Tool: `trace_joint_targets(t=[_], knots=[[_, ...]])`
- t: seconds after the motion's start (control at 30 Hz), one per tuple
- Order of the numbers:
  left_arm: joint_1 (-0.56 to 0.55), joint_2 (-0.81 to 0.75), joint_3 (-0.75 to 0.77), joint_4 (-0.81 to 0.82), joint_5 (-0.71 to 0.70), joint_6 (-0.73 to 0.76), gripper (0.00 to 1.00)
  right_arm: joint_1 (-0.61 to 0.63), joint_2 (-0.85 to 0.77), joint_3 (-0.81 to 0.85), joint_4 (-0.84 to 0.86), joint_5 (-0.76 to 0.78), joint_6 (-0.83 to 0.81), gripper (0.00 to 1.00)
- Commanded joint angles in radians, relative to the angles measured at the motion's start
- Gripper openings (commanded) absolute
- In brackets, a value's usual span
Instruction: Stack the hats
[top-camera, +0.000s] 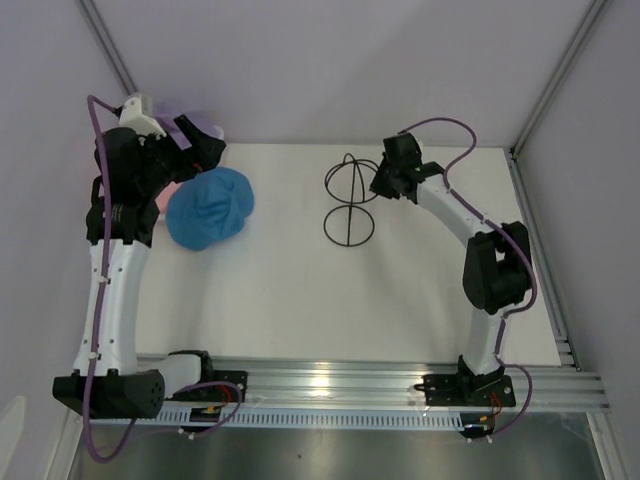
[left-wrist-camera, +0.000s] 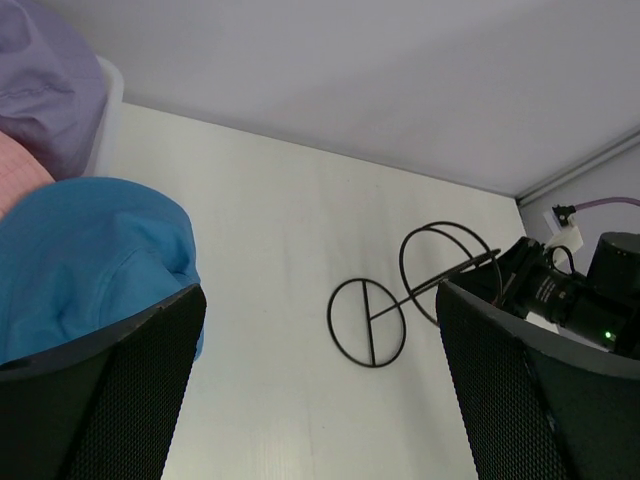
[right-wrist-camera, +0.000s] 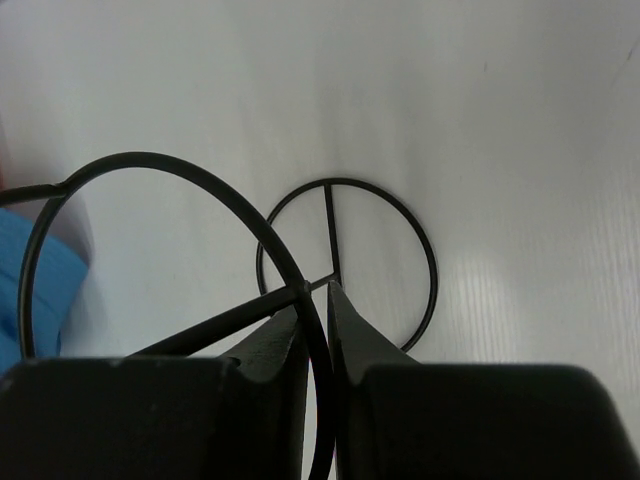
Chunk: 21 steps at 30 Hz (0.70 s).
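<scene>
The blue hat (top-camera: 210, 206) lies crumpled at the far left of the table, also seen in the left wrist view as the blue hat (left-wrist-camera: 90, 260). Behind it are a lavender hat (left-wrist-camera: 50, 90) and a sliver of a pink hat (left-wrist-camera: 20, 170). My left gripper (left-wrist-camera: 320, 400) hangs open just beside the blue hat with nothing between its fingers. My right gripper (right-wrist-camera: 315, 310) is shut on the top ring of the thin black wire stand (right-wrist-camera: 150, 160), with the wire pinched between its fingertips. The stand (top-camera: 349, 200) is at the middle back of the table.
The rim of a white basket (left-wrist-camera: 105, 120) holds the lavender and pink hats at the far left corner. The stand's round base (right-wrist-camera: 420, 250) rests on the white table. Grey walls close in behind and on both sides.
</scene>
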Motion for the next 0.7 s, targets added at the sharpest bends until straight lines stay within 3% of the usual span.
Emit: trace_joint_targets(t=[0.0, 0.23, 0.37, 0.67], knots=[[-0.023, -0.038, 0.008, -0.029, -0.004, 0.024, 0.99, 0.057, -0.148, -0.120, -0.062, -0.004, 0.000, 0.00], [-0.023, -0.102, -0.046, -0.033, -0.036, 0.021, 1.00, 0.189, -0.407, -0.407, -0.055, 0.038, 0.086, 0.00], [-0.025, -0.130, -0.063, -0.049, -0.029, 0.022, 1.00, 0.243, -0.519, -0.492, -0.062, 0.062, 0.098, 0.00], [-0.023, -0.145, -0.107, -0.046, -0.033, 0.025, 1.00, 0.246, -0.576, -0.569, -0.026, 0.095, 0.087, 0.04]])
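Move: The right hand already holds the wire stand by the right side of its upper ring; the stand's middle is about 7 cm to its left, 2 cm ahead and 7 cm below. The bare table spot it is taken to lies roughly 17 cm back, 8 cm left and 15 cm down. The blue hat is some 47 cm left, 5 cm ahead and 10 cm lower. From the left hand, that spot is around 4 cm back, 32 cm right and 38 cm down. Straight back towards its base, fast and almost level, the right hand drags the wire stand by its upper ring over the bare table, some 19 cm in all, easing to a stop; the wrist turns about 10 degrees counter-clockwise and the shut fingers keep their hold. The left hand, empty and wide open, also draws back 3 or 4 cm, still high above the table. ##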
